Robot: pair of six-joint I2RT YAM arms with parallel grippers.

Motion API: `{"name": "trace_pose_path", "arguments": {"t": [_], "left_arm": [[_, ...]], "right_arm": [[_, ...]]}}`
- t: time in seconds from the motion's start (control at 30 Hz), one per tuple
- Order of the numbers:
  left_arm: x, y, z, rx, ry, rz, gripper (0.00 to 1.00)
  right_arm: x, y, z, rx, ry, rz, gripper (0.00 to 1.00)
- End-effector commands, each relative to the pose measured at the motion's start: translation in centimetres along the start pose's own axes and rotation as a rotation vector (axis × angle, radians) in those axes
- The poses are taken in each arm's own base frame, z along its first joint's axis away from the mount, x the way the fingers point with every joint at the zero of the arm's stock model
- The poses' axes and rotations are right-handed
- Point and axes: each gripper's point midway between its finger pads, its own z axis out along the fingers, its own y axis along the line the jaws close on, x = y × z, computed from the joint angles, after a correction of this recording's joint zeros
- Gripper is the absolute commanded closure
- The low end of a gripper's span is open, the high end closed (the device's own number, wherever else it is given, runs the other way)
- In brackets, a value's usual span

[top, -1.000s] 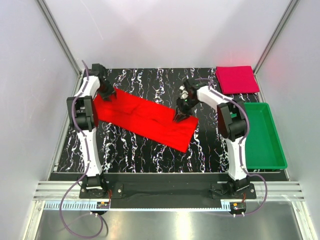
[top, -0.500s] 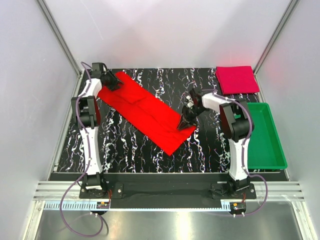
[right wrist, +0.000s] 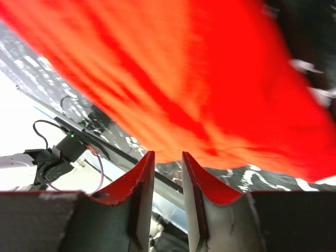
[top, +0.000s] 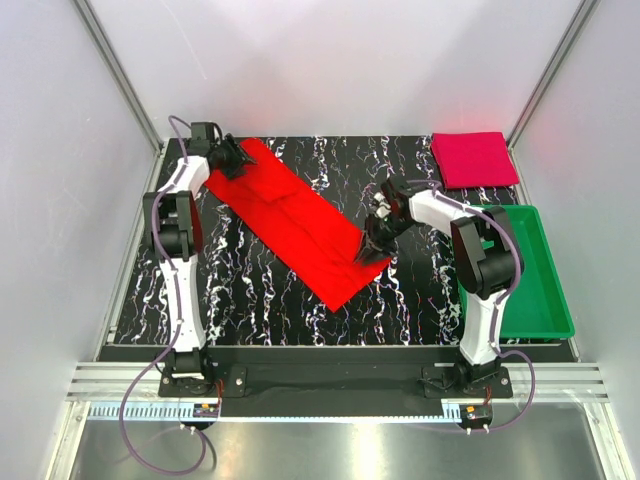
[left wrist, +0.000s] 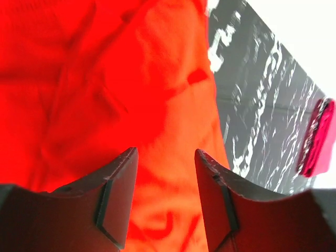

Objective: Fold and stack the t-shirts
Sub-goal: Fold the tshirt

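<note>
The bright red t-shirt (top: 290, 215) lies folded into a long strip, running diagonally from the back left to the middle front of the table. My left gripper (top: 230, 160) is over its back-left end. In the left wrist view that gripper (left wrist: 165, 152) is open, and red cloth (left wrist: 131, 79) fills the view beyond the gap. My right gripper (top: 372, 243) is at the strip's right edge. It (right wrist: 168, 153) is narrowly open with nothing in the gap, and the shirt's hem (right wrist: 184, 63) lies just past the tips. The crimson t-shirt (top: 473, 158) lies folded square at the back right, its edge (left wrist: 317, 136) also showing in the left wrist view.
A green plastic tray (top: 552, 290) stands along the right side, close to my right arm. The black marbled table top (top: 250, 290) ends in a metal rail at the front. White walls close in the left, back and right.
The shirt's left end has swung toward the back along with my left gripper, so the strip lies more steeply. My right gripper shifted slightly right and toward the front.
</note>
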Motion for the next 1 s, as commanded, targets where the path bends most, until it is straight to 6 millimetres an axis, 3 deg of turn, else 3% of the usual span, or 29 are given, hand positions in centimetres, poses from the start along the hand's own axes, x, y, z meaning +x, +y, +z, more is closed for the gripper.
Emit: {"name": "trace_pose_path", "arguments": {"t": [0.0,0.1,0.2,0.23,0.33,0.43,0.53,0.63,0.67,0.8,0.97], "left_arm": [[-3.9,-5.8,-5.9,0.006,-0.183,0.166,0.47],[-3.3,-6.4,-5.5,0.02,-0.167,0.145,0.47],[-1.7,-5.5,-3.7,0.019,-0.114,0.086,0.49],[0.2,-5.6,-2.2,0.015,-0.078,0.077,0.49],[2.9,-4.3,0.5,-0.008,-0.022,0.028,0.49],[4.4,-2.7,2.5,-0.025,0.001,-0.038,0.49],[5.0,-1.6,3.7,-0.045,0.016,-0.059,0.49],[5.3,-1.2,4.5,-0.055,0.049,-0.058,0.48],[5.1,-1.7,4.6,-0.039,0.052,-0.061,0.48],[6.4,-2.8,5.5,0.012,0.101,-0.061,0.49],[10.6,-6.2,7.1,0.133,0.209,-0.05,0.49]], "right_arm": [[-0.4,3.7,-1.6,-0.057,-0.03,-0.099,0.65],[-0.5,3.9,0.1,-0.062,0.011,-0.106,0.65],[-1.4,3.9,1.2,-0.048,0.013,-0.122,0.65],[-1.8,3.8,1.4,-0.039,0.007,-0.122,0.65],[-2.6,3.1,2.4,-0.021,0.008,-0.12,0.65],[-2.5,2.1,3.6,0.009,0.018,-0.129,0.65],[-1.0,0.8,4.8,0.073,0.035,-0.145,0.66],[1.7,-0.2,5.8,0.135,0.041,-0.146,0.66],[3.4,-1.0,5.8,0.153,0.053,-0.133,0.66],[7.0,-1.0,7.0,0.18,0.021,-0.11,0.64],[11.5,0.5,8.7,0.14,0.038,-0.115,0.63]]}}
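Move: Just under the right fingers, some 3 cm down, lies the near end of the red t-shirt strip. The t-shirt's middle is about 17 cm left and 9 cm ahead of that hand. From the left hand, hovering over the far end, it lies roughly 14 cm right and 14 cm back, about 5 cm lower. The green box stands some 32 cm right of the right hand and 3 cm back. Hopping over the cloth first, both hands set their part-open fingers down on the strip: the left rises about 7 cm, going right, then comes down on the far end, while the right makes a small hop forward and left onto the near end. Pressing, the right drags back some 10 cm and left, turning slightly counter-clockwise; the left slides its end right. ##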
